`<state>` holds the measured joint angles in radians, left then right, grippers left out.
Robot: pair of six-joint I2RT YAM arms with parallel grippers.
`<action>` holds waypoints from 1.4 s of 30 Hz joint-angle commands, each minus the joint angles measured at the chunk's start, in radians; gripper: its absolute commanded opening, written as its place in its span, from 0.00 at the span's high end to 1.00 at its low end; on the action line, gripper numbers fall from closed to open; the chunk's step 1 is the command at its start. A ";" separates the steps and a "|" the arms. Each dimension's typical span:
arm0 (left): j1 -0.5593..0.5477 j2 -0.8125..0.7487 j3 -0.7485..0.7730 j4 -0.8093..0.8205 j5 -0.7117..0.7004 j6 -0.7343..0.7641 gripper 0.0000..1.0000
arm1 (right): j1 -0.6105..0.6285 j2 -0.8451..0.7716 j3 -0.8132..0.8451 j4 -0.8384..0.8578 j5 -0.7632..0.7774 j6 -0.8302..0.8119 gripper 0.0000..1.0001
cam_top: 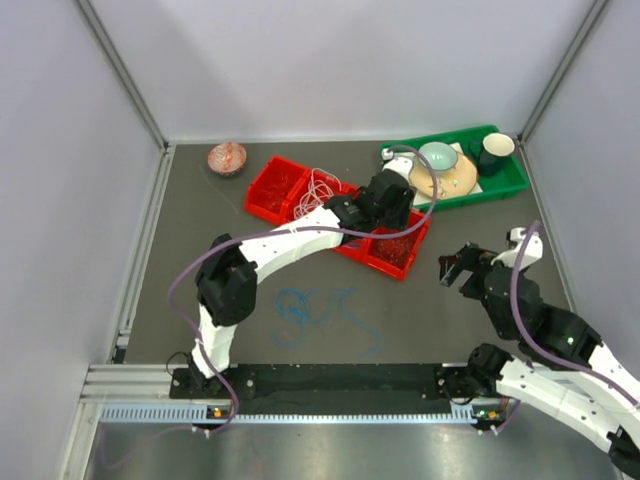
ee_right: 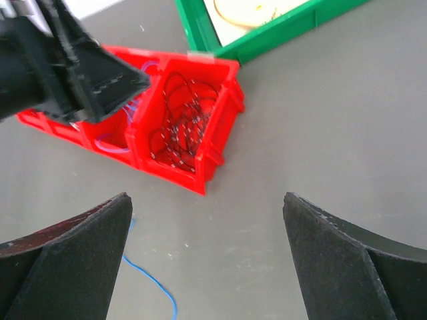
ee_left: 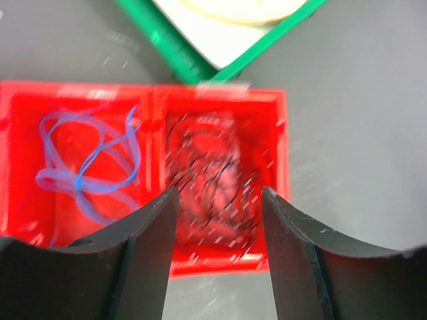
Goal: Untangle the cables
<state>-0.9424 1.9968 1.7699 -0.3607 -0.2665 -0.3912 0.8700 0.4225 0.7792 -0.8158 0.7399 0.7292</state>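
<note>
A red tray [cam_top: 268,190] with several compartments lies mid-table. My left gripper [cam_top: 398,222] hovers over its right end, open, and nothing sits between its fingers [ee_left: 150,230]. Below the left gripper [ee_left: 220,203], a black cable [ee_left: 213,177] with white flecks lies coiled in the end compartment. A blue cable [ee_left: 90,167] lies in the compartment beside it. White cable [cam_top: 322,187] loops in a middle compartment. More blue cable [cam_top: 320,315] sprawls loose on the table. My right gripper [cam_top: 455,265] stands wide open to the tray's right, above bare table [ee_right: 207,207].
A green tray [cam_top: 505,183] at the back right holds a plate, a bowl and a dark cup. A pinkish-red bowl [cam_top: 227,158] sits at the back left. In the right wrist view, a blue strand [ee_right: 150,283] runs near the left finger.
</note>
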 commanded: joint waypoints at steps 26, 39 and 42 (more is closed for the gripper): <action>0.008 -0.834 -1.012 -0.359 -0.201 -0.704 0.02 | -0.031 0.338 0.002 0.271 -0.270 -0.077 0.01; 0.013 -0.642 -1.126 -0.113 -0.135 -0.699 0.01 | -0.031 0.338 -0.011 0.283 -0.300 -0.071 0.01; 0.014 -0.624 -1.130 -0.095 -0.157 -0.703 0.05 | -0.031 0.334 -0.017 0.285 -0.301 -0.070 0.01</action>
<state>-0.9337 1.3468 0.6552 -0.5522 -0.4210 -1.0649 0.8478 0.7643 0.7719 -0.5667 0.4484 0.6579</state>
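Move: The coiled blue cable I want lies about 25 cm to the left of my left hand, 18 cm back and 19 cm below. The black-cable bin is almost straight under this hand, some 15 cm down. The purple-cable bin is about 8 cm left and 3 cm ahead, and a trailing blue strand lies 12 cm left and 21 cm back. From my right hand the coil is about 33 cm left, 1 cm back and 24 cm below. I swing my empty left hand away from above the black-cable bin, about 26 cm left and 18 cm back, staying nearly level at first, then sinking some 17 cm over the blue coil. As it goes I open its fingers from half to fully wide, tip them down and turn them counter-clockwise. My right hand, still open, eases about 9 cm left, also dropping slightly. ##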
